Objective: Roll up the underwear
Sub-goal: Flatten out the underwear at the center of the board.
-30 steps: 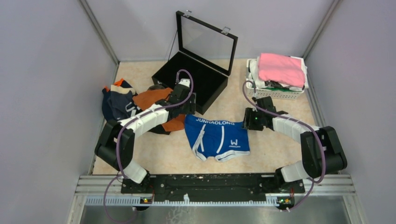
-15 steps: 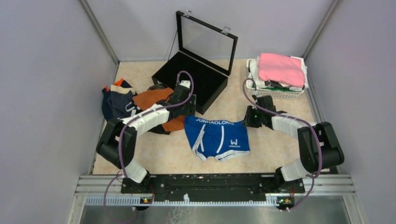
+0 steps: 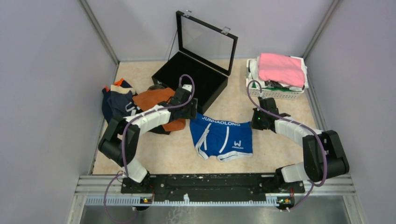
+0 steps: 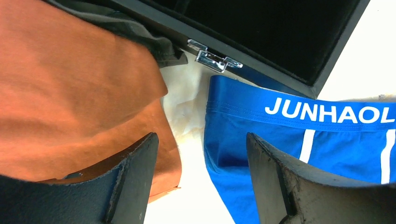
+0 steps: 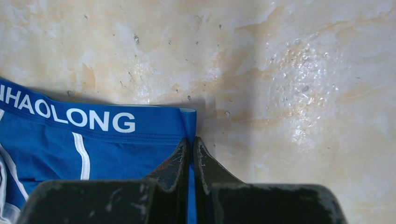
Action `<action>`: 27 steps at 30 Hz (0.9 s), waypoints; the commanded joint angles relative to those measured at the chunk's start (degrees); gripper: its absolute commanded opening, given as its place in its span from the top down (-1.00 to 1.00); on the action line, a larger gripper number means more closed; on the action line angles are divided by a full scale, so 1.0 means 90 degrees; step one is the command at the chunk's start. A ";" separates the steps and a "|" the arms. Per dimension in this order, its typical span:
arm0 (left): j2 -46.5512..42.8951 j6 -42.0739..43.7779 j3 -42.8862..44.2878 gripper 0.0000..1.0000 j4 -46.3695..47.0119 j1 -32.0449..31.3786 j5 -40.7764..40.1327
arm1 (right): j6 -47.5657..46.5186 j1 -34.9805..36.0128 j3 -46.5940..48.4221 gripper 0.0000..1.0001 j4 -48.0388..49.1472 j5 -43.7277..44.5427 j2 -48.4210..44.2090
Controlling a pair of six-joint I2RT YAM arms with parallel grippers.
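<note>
Royal blue underwear [image 3: 223, 140] with white "JUNHAOLONG" lettering lies flat mid-table, its waistband toward the back. My right gripper [image 3: 255, 123] is shut on the right edge of its waistband; in the right wrist view the blue fabric [image 5: 93, 149] runs between the closed jaws of that gripper [image 5: 191, 140]. My left gripper [image 3: 191, 112] hovers open at the waistband's left end. In the left wrist view it [image 4: 201, 137] straddles bare table between rust-orange underwear [image 4: 70, 93] and the blue pair [image 4: 280, 140], holding nothing.
A pile of navy and other underwear [image 3: 119, 102] sits at the left, beside the orange pair [image 3: 156, 98]. An open black box [image 3: 196, 79] with its lid raised stands behind the left gripper. A white basket [image 3: 275, 92] holding pink cloth [image 3: 280, 67] is at the back right.
The right gripper closed on the blue underwear's right waistband edge and drew it slightly to the right. The left gripper moved a little lower and stayed open.
</note>
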 commanded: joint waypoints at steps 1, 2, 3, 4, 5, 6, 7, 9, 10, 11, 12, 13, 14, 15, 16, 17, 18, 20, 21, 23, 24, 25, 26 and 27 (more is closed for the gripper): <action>0.0220 0.0018 -0.0061 -0.49 0.0573 0.0037 0.0455 | -0.0054 -0.0064 0.0062 1.00 -0.0174 0.0189 -0.0280; 0.0274 0.0020 -0.0058 -0.47 0.0656 0.0038 0.0547 | -0.0066 -0.0069 0.0062 1.00 -0.0178 0.0169 -0.0277; 0.0339 0.0029 -0.0045 -0.46 0.0736 0.0038 0.0645 | -0.0077 -0.0064 0.0062 1.00 -0.0194 0.0161 -0.0265; 0.0378 0.0038 -0.0032 -0.44 0.0784 0.0038 0.0691 | -0.0088 -0.0064 0.0062 1.00 -0.0200 0.0160 -0.0262; 0.0417 0.0047 -0.0016 -0.43 0.0820 0.0043 0.0726 | -0.0099 -0.0069 0.0067 1.00 -0.0213 0.0152 -0.0261; 0.0457 0.0057 -0.0003 -0.40 0.0845 0.0043 0.0734 | -0.0109 -0.0065 0.0063 1.00 -0.0216 0.0145 -0.0255; 0.0495 0.0068 0.0005 -0.37 0.0867 0.0049 0.0737 | -0.0118 -0.0059 0.0062 1.00 -0.0218 0.0147 -0.0246; 0.0579 0.0086 0.0020 -0.30 0.0918 0.0089 0.0741 | -0.0123 -0.0064 0.0059 1.00 -0.0228 0.0136 -0.0254; 0.0615 0.0081 0.0024 -0.27 0.0940 0.0111 0.0916 | -0.0127 -0.0064 0.0053 1.00 -0.0228 0.0127 -0.0257; 0.0643 0.0088 0.0020 -0.23 0.0990 0.0132 0.0977 | -0.0132 -0.0064 0.0052 1.00 -0.0228 0.0128 -0.0256; 0.0682 0.0089 0.0020 -0.21 0.1026 0.0143 0.1010 | -0.0132 -0.0064 0.0052 1.00 -0.0236 0.0121 -0.0256; 0.0721 0.0089 0.0020 -0.18 0.1066 0.0153 0.1045 | -0.0141 -0.0064 0.0052 1.00 -0.0237 0.0115 -0.0257; 0.0759 0.0089 0.0020 -0.13 0.1104 0.0163 0.1067 | -0.0149 -0.0064 0.0044 1.00 -0.0238 0.0119 -0.0255; 0.0789 0.0089 0.0004 -0.09 0.1175 0.0173 0.1089 | -0.0151 -0.0064 0.0043 1.00 -0.0238 0.0111 -0.0250; 0.0817 0.0089 -0.0036 -0.07 0.1271 0.0183 0.1096 | -0.0152 -0.0064 0.0042 1.00 -0.0240 0.0111 -0.0247; 0.0849 0.0071 -0.0068 -0.06 0.1376 0.0194 0.1122 | -0.0151 -0.0064 0.0042 1.00 -0.0238 0.0105 -0.0244; 0.0881 0.0067 -0.0106 -0.05 0.1429 0.0207 0.1143 | -0.0153 -0.0069 0.0040 1.00 -0.0230 0.0096 -0.0244; 0.0952 0.0067 -0.0144 0.01 0.1699 0.0215 0.1222 | -0.0151 -0.0069 0.0043 1.00 -0.0228 0.0064 -0.0251; 0.1003 0.0069 -0.0146 0.06 0.1754 0.0228 0.1271 | -0.0151 -0.0063 0.0042 1.00 -0.0228 0.0049 -0.0249; 0.1066 0.0079 -0.0155 0.18 0.1827 0.0231 0.1328 | -0.0151 -0.0064 0.0041 1.00 -0.0237 0.0030 -0.0272; 0.1080 0.0086 -0.0164 0.25 0.1856 0.0228 0.1341 | -0.0148 -0.0066 0.0035 1.00 -0.0234 0.0031 -0.0285; 0.1071 0.0102 -0.0174 0.33 0.1877 0.0234 0.1339 | -0.0135 -0.0064 0.0024 1.00 -0.0224 0.0020 -0.0311; 0.1047 0.0113 -0.0189 0.43 0.1888 0.0233 0.1330 | -0.0140 -0.0064 0.0016 1.00 -0.0208 -0.0003 -0.0356; 0.1001 0.0118 -0.0208 0.54 0.1911 0.0233 0.1302 | -0.0148 -0.0064 0.0013 1.00 -0.0181 -0.0054 -0.0419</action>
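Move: From the open left hand, the left waistband corner of the blue underwear lies about 4 cm right, 2 cm ahead and 4 cm below. The black box's front latch is some 5 cm ahead with no sideways offset, and the orange cloth's middle is roughly 11 cm left and 3 cm ahead. The right hand already pinches the opposite waistband corner; the left corner lies some 20 cm to its left and 4 cm ahead. Left hand dips right and slightly forward, about 5 cm, pinching the waistband's left corner; right hand keeps hold. ##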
